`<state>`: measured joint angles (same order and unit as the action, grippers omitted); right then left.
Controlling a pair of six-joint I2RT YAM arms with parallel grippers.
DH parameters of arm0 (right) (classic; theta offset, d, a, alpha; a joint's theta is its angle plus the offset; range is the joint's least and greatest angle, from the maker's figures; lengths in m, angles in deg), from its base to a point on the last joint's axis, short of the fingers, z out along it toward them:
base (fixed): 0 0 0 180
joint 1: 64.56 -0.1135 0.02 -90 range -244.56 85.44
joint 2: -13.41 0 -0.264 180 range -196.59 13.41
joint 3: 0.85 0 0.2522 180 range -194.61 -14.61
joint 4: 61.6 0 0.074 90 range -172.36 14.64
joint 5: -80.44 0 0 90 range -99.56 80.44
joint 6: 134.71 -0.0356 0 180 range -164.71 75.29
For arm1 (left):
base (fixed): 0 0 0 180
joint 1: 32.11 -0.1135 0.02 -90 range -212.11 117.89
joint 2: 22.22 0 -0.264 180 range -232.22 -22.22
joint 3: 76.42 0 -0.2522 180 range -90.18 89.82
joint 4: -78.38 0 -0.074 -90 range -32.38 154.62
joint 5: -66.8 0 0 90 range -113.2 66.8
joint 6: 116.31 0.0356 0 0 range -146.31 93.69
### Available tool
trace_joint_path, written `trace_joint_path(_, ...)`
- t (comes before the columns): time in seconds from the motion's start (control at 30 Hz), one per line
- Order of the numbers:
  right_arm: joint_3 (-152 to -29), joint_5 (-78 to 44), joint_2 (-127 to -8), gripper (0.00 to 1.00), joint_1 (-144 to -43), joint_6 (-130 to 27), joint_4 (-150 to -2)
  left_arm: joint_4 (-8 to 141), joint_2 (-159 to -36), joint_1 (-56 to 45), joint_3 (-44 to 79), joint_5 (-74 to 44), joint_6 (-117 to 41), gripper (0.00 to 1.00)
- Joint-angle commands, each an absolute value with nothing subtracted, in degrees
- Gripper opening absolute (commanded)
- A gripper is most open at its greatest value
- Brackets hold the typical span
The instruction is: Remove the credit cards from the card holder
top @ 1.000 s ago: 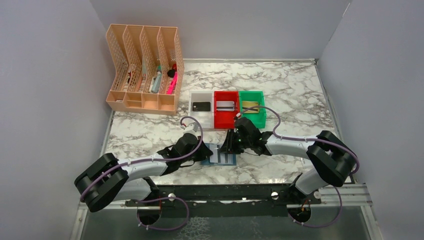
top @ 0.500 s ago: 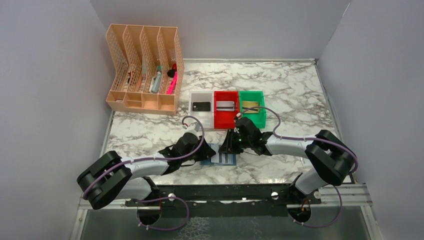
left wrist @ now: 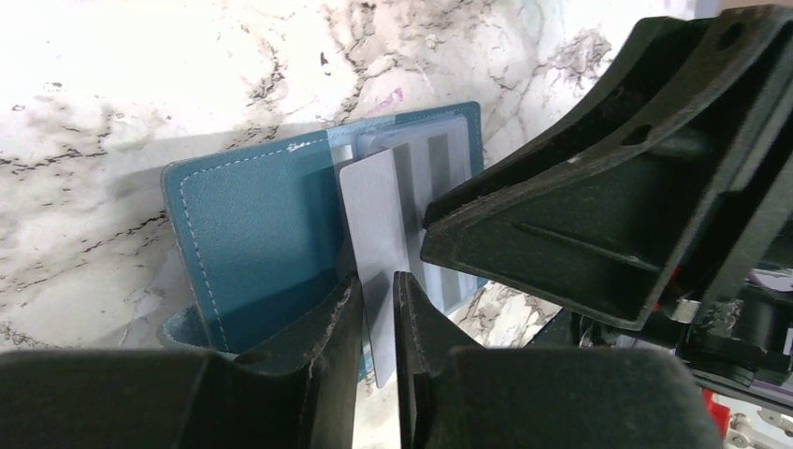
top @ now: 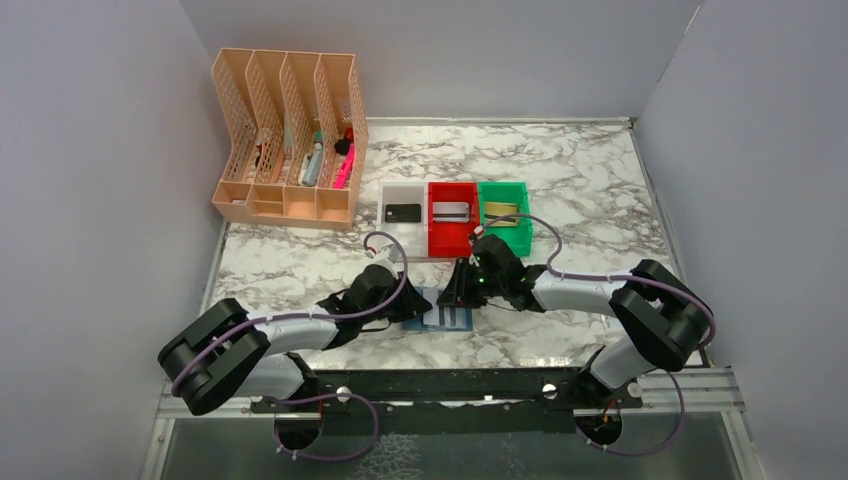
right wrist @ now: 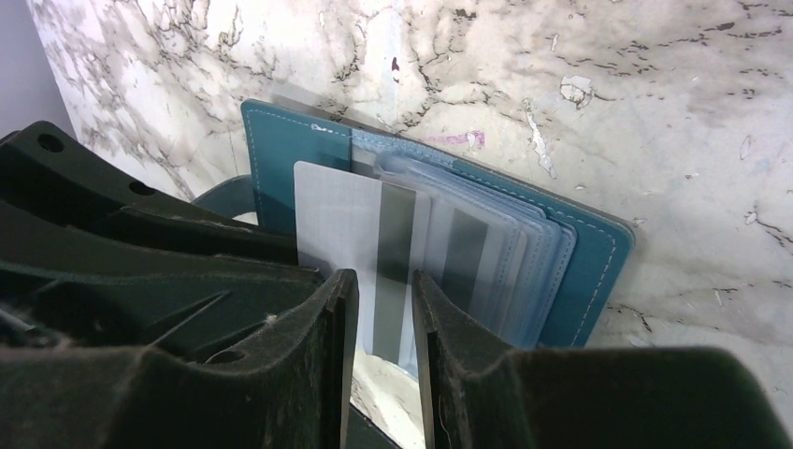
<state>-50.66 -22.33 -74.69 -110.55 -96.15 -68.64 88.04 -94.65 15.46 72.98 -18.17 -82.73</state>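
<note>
The card holder (top: 446, 310) is a blue wallet lying open on the marble between both grippers. A silver-grey credit card (left wrist: 374, 206) sticks out of its clear pockets (right wrist: 486, 243), past the wallet's edge. My left gripper (left wrist: 376, 279) hovers over that card's free end, its jaws a narrow slit apart, with the card's face showing through the gap. My right gripper (right wrist: 383, 278) is over the card (right wrist: 332, 215) and pockets from the other side, jaws parted, nothing between them. The wallet's blue cover (right wrist: 584, 257) shows beyond the pockets.
Three small bins stand just behind the wallet: a white bin (top: 403, 196) with a black card, a red bin (top: 451, 235) with a silver card, and a green bin (top: 504, 188) with a gold card. A peach mesh file rack (top: 285, 140) is at the back left.
The left arm has edged slightly right toward the wallet and its jaws have parted a little. The right arm and the wallet have not moved.
</note>
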Motion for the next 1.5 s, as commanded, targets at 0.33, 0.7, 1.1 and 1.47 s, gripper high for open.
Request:
trace_joint_path(0.33, -47.89, -18.37, -75.51, 0.34, -109.76, -94.62, -77.17, 90.32, -94.59, 14.52, 74.07, -15.94, -83.86, 0.01)
trace_joint_path(0.7, -50.25, -23.57, -70.78, 0.35, -107.14, -90.35, -78.97, 67.98, -84.34, 14.38, 67.64, -26.79, -75.91, 0.00)
trace_joint_path(1.1, -55.15, 8.52, -48.13, 0.78, -106.13, -94.05, -100.27, 66.46, -77.00, 14.38, 64.57, -26.61, -72.94, 0.00)
trace_joint_path(1.47, -48.75, 12.03, -35.44, 0.92, -104.81, -86.06, -94.55, 67.63, -80.06, 14.33, 60.68, -23.56, -69.57, 0.00)
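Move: The silver card being worked out of the open blue card holder has its middle about 2 cm to the right of the left hand, level fore and aft and barely lower, its left edge between those fingers. The same card lies some 3 cm to the right hand's left. From the left hand, the holder's middle is about 3 cm to the right and 1 cm back; the red box is roughly 20 cm ahead and 6 cm right, the white box 20 cm ahead and 6 cm left. The card's left edge gets pinched as the left fingers dip about 1 cm and shut; they draw the card left and a little forward out of the holder, then mostly up, ending some 7.5 cm higher, wrist tipping up slightly. The right hand eases off rightward near the holder, then swings about 14 cm right and 10 cm up, opening wide and turning clockwise. ##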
